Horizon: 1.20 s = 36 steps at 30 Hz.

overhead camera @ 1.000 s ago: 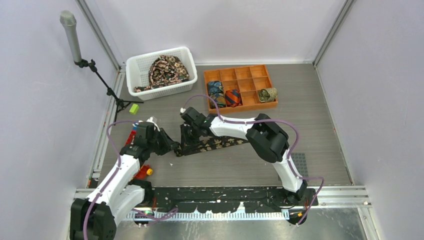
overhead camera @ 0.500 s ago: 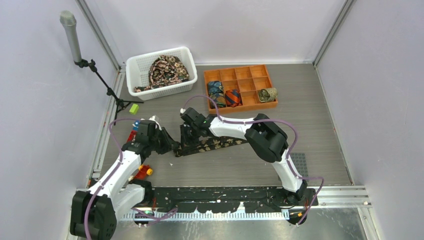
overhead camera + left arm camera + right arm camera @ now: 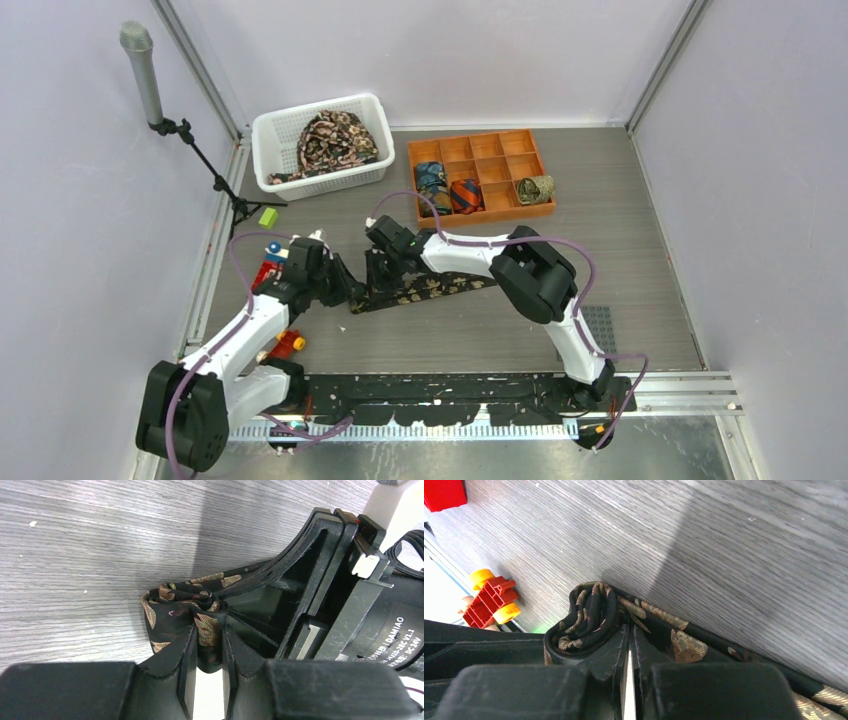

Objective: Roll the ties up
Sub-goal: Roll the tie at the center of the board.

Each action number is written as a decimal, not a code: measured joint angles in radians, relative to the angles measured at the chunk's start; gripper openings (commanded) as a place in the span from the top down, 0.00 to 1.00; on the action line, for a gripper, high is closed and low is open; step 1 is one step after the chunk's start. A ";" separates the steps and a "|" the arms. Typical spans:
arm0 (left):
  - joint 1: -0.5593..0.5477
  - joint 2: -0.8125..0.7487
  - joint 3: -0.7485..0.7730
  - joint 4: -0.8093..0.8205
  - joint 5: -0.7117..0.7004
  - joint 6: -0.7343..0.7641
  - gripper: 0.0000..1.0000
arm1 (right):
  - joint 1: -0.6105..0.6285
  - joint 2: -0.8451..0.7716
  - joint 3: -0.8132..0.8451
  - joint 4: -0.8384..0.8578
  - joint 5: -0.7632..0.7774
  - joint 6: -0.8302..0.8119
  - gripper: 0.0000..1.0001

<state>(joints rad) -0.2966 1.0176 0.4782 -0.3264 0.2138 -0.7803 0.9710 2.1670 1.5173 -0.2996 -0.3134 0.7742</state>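
A black tie [image 3: 430, 288] with tan leaf print lies across the table's middle, its left end wound into a small roll [image 3: 180, 605]. My left gripper [image 3: 207, 636] is shut on a fold of that roll [image 3: 358, 297] from the left. The right gripper [image 3: 630, 636] is shut on the tie right beside the roll [image 3: 584, 617], with its fingers [image 3: 378, 275] pointing down. Both grippers meet at the tie's left end. More ties [image 3: 330, 138] are heaped in a white basket [image 3: 268, 128]. Rolled ties [image 3: 450, 190] sit in an orange compartment tray [image 3: 500, 145].
Red and yellow toy blocks [image 3: 489, 597] lie near the left edge, by my left arm, and a red block [image 3: 444, 492] shows in the right wrist view. A green block [image 3: 267, 217] and a microphone stand [image 3: 190, 150] are at the far left.
The left arm has shifted slightly forward and to the right, closer to the right gripper. Both grippers keep their hold on the tie's rolled end.
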 measured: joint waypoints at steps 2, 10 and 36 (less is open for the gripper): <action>-0.009 0.010 0.005 0.004 -0.009 -0.003 1.00 | -0.002 0.000 -0.002 0.000 0.000 0.000 0.87; -0.035 0.055 0.012 0.050 -0.020 -0.020 1.00 | -0.016 -0.029 -0.024 -0.021 0.031 -0.018 0.87; -0.093 0.147 0.018 0.134 -0.032 -0.052 0.72 | -0.089 -0.155 -0.150 -0.060 0.113 -0.069 0.87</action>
<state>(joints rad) -0.3893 1.1648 0.4957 -0.1928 0.1822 -0.8326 0.8825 2.0117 1.3678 -0.3599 -0.2001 0.7052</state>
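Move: The left hand already pinches the rolled end of the tie, and the flat strip it works along starts about 5 cm to its right, 1 cm ahead and 3 cm lower. The red toy car is some 17 cm to its left and 13 cm back. For the right hand, the next stretch of strip lies about 7 cm right, 3 cm ahead and 1 cm below; the roll is roughly 4 cm to its left and 1 cm back. Rightwards along the tie go both hands. The right hand's nearly shut fingers leave the strip beside the roll, rise in a low arc of some 2.5 cm and come down again over a fresh stretch about 7 cm to the right and 3 cm farther out, the wrist turning slightly. The left hand keeps its pinch and carries the roll right, slightly forward and down, about 3 cm altogether. ##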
